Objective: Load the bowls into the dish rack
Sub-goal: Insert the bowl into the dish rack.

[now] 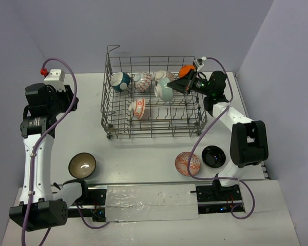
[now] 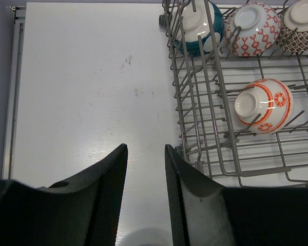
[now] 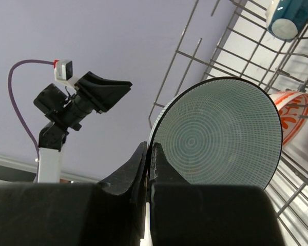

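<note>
The grey wire dish rack (image 1: 152, 134) stands at the back centre of the table. My right gripper (image 1: 188, 81) hangs over its middle, shut on the rim of a bowl (image 3: 220, 133) with a pale green ringed inside and a pale green outside. Inside the rack sit a teal bowl (image 1: 120, 81), a red zigzag bowl (image 1: 142, 81), a grey-patterned bowl (image 1: 161, 76), an orange bowl (image 1: 165, 90) and an orange-patterned bowl (image 1: 137, 107). My left gripper (image 2: 146, 148) is open and holds nothing, above the bare table left of the rack (image 2: 195, 128).
Three bowls rest on the table in front of the rack: a brown one (image 1: 82, 165) at the left, a red-patterned one (image 1: 187, 164) and a black one (image 1: 213, 156) at the right. A raised wire loop (image 1: 112, 49) stands at the rack's far left corner.
</note>
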Robot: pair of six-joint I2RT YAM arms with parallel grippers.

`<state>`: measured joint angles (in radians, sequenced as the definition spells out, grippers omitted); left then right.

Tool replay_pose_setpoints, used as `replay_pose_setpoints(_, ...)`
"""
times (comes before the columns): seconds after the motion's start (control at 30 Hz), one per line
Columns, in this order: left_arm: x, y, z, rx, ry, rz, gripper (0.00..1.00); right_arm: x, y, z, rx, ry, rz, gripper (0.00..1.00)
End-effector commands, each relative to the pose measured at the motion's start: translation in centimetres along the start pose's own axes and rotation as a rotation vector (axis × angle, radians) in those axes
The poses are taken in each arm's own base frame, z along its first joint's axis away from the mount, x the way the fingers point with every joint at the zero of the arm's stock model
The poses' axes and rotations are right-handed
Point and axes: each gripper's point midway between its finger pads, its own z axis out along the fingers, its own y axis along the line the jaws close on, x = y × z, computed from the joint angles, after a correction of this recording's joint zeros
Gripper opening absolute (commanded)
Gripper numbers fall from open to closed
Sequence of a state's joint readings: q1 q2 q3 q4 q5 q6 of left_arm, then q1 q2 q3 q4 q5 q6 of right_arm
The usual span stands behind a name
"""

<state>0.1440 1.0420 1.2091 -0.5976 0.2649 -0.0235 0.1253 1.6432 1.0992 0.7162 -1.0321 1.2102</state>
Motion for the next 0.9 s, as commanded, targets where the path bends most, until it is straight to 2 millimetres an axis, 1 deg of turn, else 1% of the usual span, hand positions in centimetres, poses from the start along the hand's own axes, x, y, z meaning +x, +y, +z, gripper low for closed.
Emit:
replay_pose_setpoints(0.0,-1.1,-0.3,-0.3,0.024,-0.05,-0.014,0.41,-0.5,0.7,0.6,-0.045,-0.036,-0.095,0.0)
replay_pose_setpoints(0.17,-1.0,0.1,0.0,0.015,-0.043,-0.02,0.41,-0.3,-0.6,1.0,-0.029,-0.046,-0.094,0.0)
replay_pose_setpoints(0.27,-0.8,0.0,0.2,0.021,-0.04,-0.019,0.41,0.2,-1.5,1.8,-0.008,-0.031,-0.094,0.0)
replay_pose_setpoints(0.4,-0.6,0.0,0.4,0.027,-0.028,-0.022,0.41,0.5,-1.9,2.7,-0.003,-0.013,-0.086,0.0)
replay_pose_setpoints(0.47,-0.6,0.0,0.4,0.026,-0.027,-0.022,0.4,0.7,-2.6,3.1,0.012,-0.003,-0.089,0.0)
replay_pose_setpoints(0.5,-0.5,0.0,0.5,0.027,-0.025,-0.019,0.4,0.8,-2.6,3.4,0.01,0.004,-0.101,0.0)
replay_pose_setpoints(0.63,-0.3,0.0,0.6,0.032,-0.007,-0.014,0.4,1.1,-3.6,3.8,0.032,0.014,-0.101,0.0)
replay_pose_setpoints(0.83,-0.4,0.0,0.7,0.033,-0.017,-0.004,0.4,1.5,-5.0,4.3,0.057,0.023,-0.102,0.0)
replay_pose_setpoints(0.87,-0.4,0.0,0.6,0.034,-0.017,-0.004,0.4,1.3,-5.1,4.4,0.057,0.018,-0.105,0.0)
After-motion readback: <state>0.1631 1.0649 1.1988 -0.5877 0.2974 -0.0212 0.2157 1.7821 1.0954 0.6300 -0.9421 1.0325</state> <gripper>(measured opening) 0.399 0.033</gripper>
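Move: The right hand holds the pale green bowl by its rim; the free rack slot it is bound for lies about 5 cm to its left, level fore-and-aft and some 15 cm below. At rack height the striped bowl sits about 13 cm left, also level, the grey patterned bowl 12 cm ahead and 3 cm left, the orange bowl 13 cm ahead and 6 cm right. From the left hand the slot is roughly 6 cm ahead, 38 cm right. The right hand, still pinching the green bowl, sinks about 8 cm and left, towards the free rack slot. ##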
